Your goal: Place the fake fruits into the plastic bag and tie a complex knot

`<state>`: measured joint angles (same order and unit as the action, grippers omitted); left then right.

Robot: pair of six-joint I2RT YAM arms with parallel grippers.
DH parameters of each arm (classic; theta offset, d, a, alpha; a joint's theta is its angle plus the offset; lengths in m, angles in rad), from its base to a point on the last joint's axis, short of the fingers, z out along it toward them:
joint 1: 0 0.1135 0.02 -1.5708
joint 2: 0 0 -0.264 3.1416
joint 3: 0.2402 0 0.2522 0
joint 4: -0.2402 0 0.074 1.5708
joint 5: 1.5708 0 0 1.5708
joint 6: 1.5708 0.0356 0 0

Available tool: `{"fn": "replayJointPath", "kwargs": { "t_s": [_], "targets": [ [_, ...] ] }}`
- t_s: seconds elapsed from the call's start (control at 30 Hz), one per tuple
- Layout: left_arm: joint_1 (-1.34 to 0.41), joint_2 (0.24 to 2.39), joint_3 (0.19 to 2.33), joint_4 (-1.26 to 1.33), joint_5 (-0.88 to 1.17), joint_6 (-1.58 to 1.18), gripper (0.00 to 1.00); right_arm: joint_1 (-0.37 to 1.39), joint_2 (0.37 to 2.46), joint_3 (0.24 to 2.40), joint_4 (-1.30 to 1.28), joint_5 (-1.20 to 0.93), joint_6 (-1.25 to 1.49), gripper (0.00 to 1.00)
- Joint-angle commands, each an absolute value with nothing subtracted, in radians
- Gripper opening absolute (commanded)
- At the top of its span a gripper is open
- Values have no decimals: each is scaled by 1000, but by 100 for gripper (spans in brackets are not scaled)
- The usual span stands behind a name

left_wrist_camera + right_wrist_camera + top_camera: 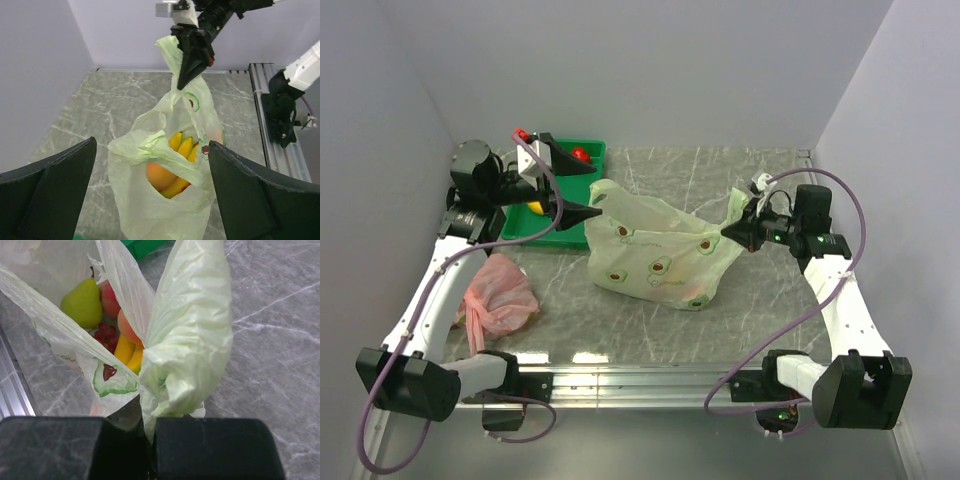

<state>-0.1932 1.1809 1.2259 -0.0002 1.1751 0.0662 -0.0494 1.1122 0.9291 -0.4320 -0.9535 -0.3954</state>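
Observation:
The pale green plastic bag [660, 255] lies mid-table with fake fruits inside. My left gripper [597, 190] stands open at the bag's left end, its jaws wide on either side of the bag mouth [150, 150] and nothing pinched between them. Through that mouth I see yellow bananas [182, 147] and an orange peach [160, 175]. My right gripper [730, 232] is shut on the bag's right handle loop [190, 340] and holds it raised. The right wrist view shows a green pear [82, 302], dark red grapes [105, 337], a peach [127, 327] and bananas [125, 350] in the bag.
A green tray [600, 150] stands at the back left behind my left gripper, with a red fruit [581, 154] and a yellow one [535, 208] in it. A crumpled pink bag [500, 300] lies near the left arm. Walls close in the left, back and right.

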Motion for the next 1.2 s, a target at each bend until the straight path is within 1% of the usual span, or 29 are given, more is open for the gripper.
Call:
{"fn": "replayJointPath", "kwargs": {
  "t_s": [0.0, 0.33, 0.6, 0.63, 0.7, 0.73, 0.8, 0.83, 0.87, 0.93, 1.03, 1.07, 1.1, 1.17],
  "targets": [
    [-201, 1177, 1224, 109, 1296, 67, 99, -43, 1112, 968, -445, -951, -436, 0],
    [-285, 1226, 1169, 258, 1336, 8, 99, -40, 1143, 992, -463, -943, -452, 0],
    [-301, 1287, 1146, 373, 1319, -81, 99, -38, 1158, 999, -463, -945, -457, 0],
    [-304, 1302, 1150, 385, 1316, -83, 98, -35, 1157, 996, -462, -945, -457, 0],
    [-311, 1321, 1163, 411, 1307, -115, 84, -34, 1158, 994, -453, -945, -457, 0],
    [-314, 1344, 1166, 454, 1308, -136, 68, -32, 1160, 991, -449, -943, -456, 0],
    [-318, 1361, 1177, 494, 1287, -196, 51, -31, 1163, 991, -445, -940, -453, 0],
    [-319, 1370, 1180, 514, 1285, -215, 33, -31, 1164, 994, -443, -940, -453, 0],
    [-319, 1371, 1192, 511, 1281, -216, 21, -32, 1163, 994, -436, -937, -448, 0],
    [-321, 1381, 1218, 470, 1267, -203, 1, -32, 1160, 997, -428, -933, -436, 0],
    [-319, 1361, 1258, 466, 1201, -248, 1, -34, 1158, 1023, -396, -908, -387, 0],
    [-319, 1352, 1288, 460, 1153, -265, 1, -47, 1163, 1041, -394, -899, -379, 0],
    [-319, 1329, 1310, 393, 1093, -264, 1, -61, 1166, 1064, -396, -890, -358, 0],
    [-316, 1301, 1360, 333, 936, -238, 1, -95, 1175, 1146, -396, -879, -339, 0]
  ]
}}
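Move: The left hand is wide open and pointing right, with the plastic bag's loose left rim about 5 cm to its right, 1 cm back and 4 cm lower. The fruits in the bag sit some 13 cm to this hand's right, level with it fore and aft, about 28 cm below. The green tray's middle is roughly 22 cm ahead, 12 cm left and 37 cm down. From the right hand, that rim lies about 25 cm left, 2 cm back and 12 cm higher. Swinging right and slightly back with its fingers wide open, turning some 15 degrees clockwise, the left hand then sinks and eases forward to the bag's left rim, about 5 cm right and 3 cm down in all. It shuts fully, pinching the plastic between its fingertips, then lifts about 4 cm and moves forward. The right hand keeps its grip on the other side, rising slightly at the end. ##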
